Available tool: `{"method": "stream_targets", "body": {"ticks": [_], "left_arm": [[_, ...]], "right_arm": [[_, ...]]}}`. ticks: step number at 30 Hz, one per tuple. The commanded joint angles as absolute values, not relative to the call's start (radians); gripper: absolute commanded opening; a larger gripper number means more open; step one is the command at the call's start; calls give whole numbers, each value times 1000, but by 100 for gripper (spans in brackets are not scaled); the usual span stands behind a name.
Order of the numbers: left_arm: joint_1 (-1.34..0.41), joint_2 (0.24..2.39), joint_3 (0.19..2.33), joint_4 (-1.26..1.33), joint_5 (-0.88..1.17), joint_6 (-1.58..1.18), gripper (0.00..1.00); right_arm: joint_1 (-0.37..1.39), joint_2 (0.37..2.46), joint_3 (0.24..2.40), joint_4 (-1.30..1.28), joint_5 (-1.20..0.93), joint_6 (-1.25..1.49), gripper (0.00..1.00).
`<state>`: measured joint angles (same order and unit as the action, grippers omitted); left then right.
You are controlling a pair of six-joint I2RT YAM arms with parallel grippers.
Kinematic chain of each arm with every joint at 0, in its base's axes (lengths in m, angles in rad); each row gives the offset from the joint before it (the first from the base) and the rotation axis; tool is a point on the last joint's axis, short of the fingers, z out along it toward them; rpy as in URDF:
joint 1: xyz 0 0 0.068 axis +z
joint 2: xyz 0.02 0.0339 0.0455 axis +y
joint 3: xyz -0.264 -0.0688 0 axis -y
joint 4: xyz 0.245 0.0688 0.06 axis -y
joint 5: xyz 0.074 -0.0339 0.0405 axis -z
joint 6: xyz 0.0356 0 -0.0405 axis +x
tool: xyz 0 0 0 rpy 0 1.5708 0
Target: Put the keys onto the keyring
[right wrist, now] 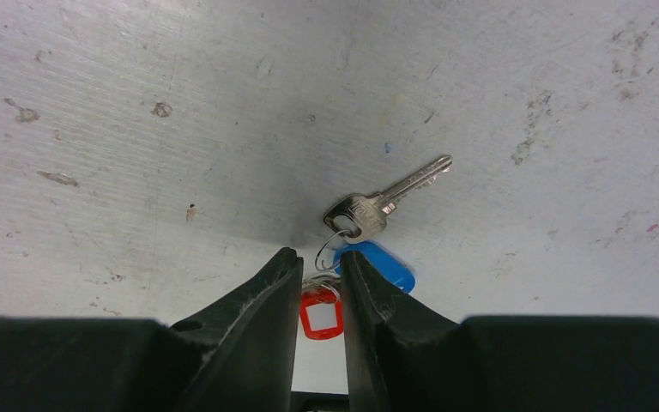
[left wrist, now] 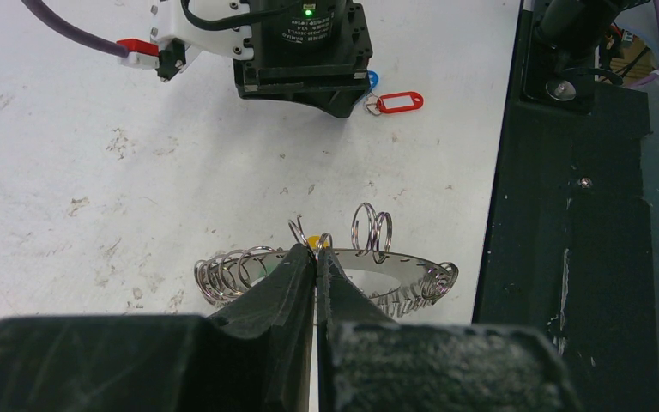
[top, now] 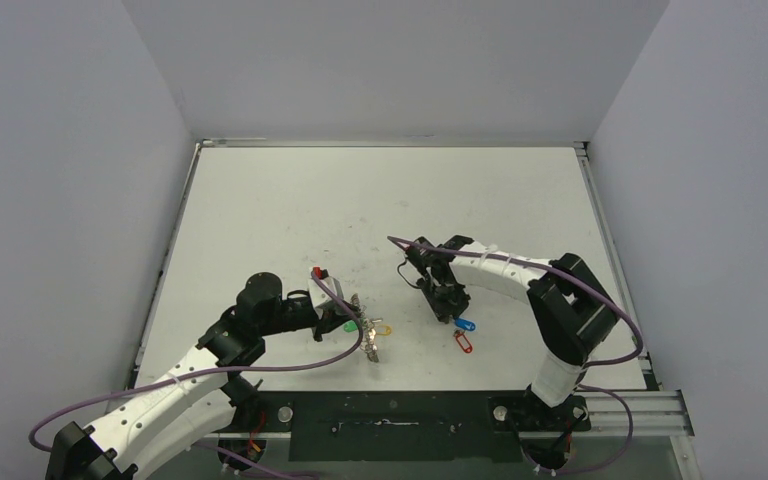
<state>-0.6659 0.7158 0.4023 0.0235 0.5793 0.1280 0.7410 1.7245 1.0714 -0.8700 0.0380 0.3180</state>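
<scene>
The keyring (left wrist: pixel 412 270), a flat grey ring edged with wire loops, is held on edge well above the table with my left gripper (left wrist: pixel 316 253) shut on its rim; the top view shows the keyring (top: pixel 367 328) there too. A silver key (right wrist: pixel 386 199) with a blue tag (right wrist: pixel 386 268) lies on the table just past my right gripper (right wrist: pixel 319 262). Its jaws stand a narrow gap apart and grip nothing. The red tag (right wrist: pixel 321 316) shows through that gap; its key is hidden by the fingers. From above, the blue tag (top: pixel 467 325) and red tag (top: pixel 463 343) lie beside the right gripper (top: pixel 450 305).
A green tag (top: pixel 348 327) and a yellow tag (top: pixel 384 329) hang at the keyring. The black base rail (top: pixel 390 420) runs along the table's near edge, close in front of the keys. Grey walls enclose the white table (top: pixel 380 200) on three sides.
</scene>
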Motion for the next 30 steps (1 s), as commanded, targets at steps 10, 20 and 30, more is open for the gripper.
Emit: {"method": "stream_targets", "body": {"ticks": [10,20,30], "left_arm": [[-670,695,414,49,578,135,0],[-670,680,410,64,579,138,0],[-672,656,403,71,593,140,0]], "right_arm": [[744,1735,1133,-893,100,303,0],[744,1627,1260,-982,-134,171,0],[732,1566,1334,-910,-623,114,0]]}}
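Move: The key with the blue tag lies flat, its wire ring almost between the right fingertips: about 1 cm to the right and 1 cm below. The key with the red tag is next to it, some 5 cm back and 2 cm right of the hand. The keyring, held by the left hand, is about 17 cm to the left, 5 cm back and 10 cm above. From the left hand, the blue-tagged key lies some 20 cm right, 4 cm ahead and 15 cm below. The blue-tagged key's ring is pinched as the right hand sinks just under 1 cm and its half-open fingers shut. After easing about 1 cm forward, the hand lifts away some 10 cm, swinging about 8 cm left towards the keyring while the wrist rolls roughly 30 degrees, fingertips turning to the left. The left hand keeps its grip on the keyring. ##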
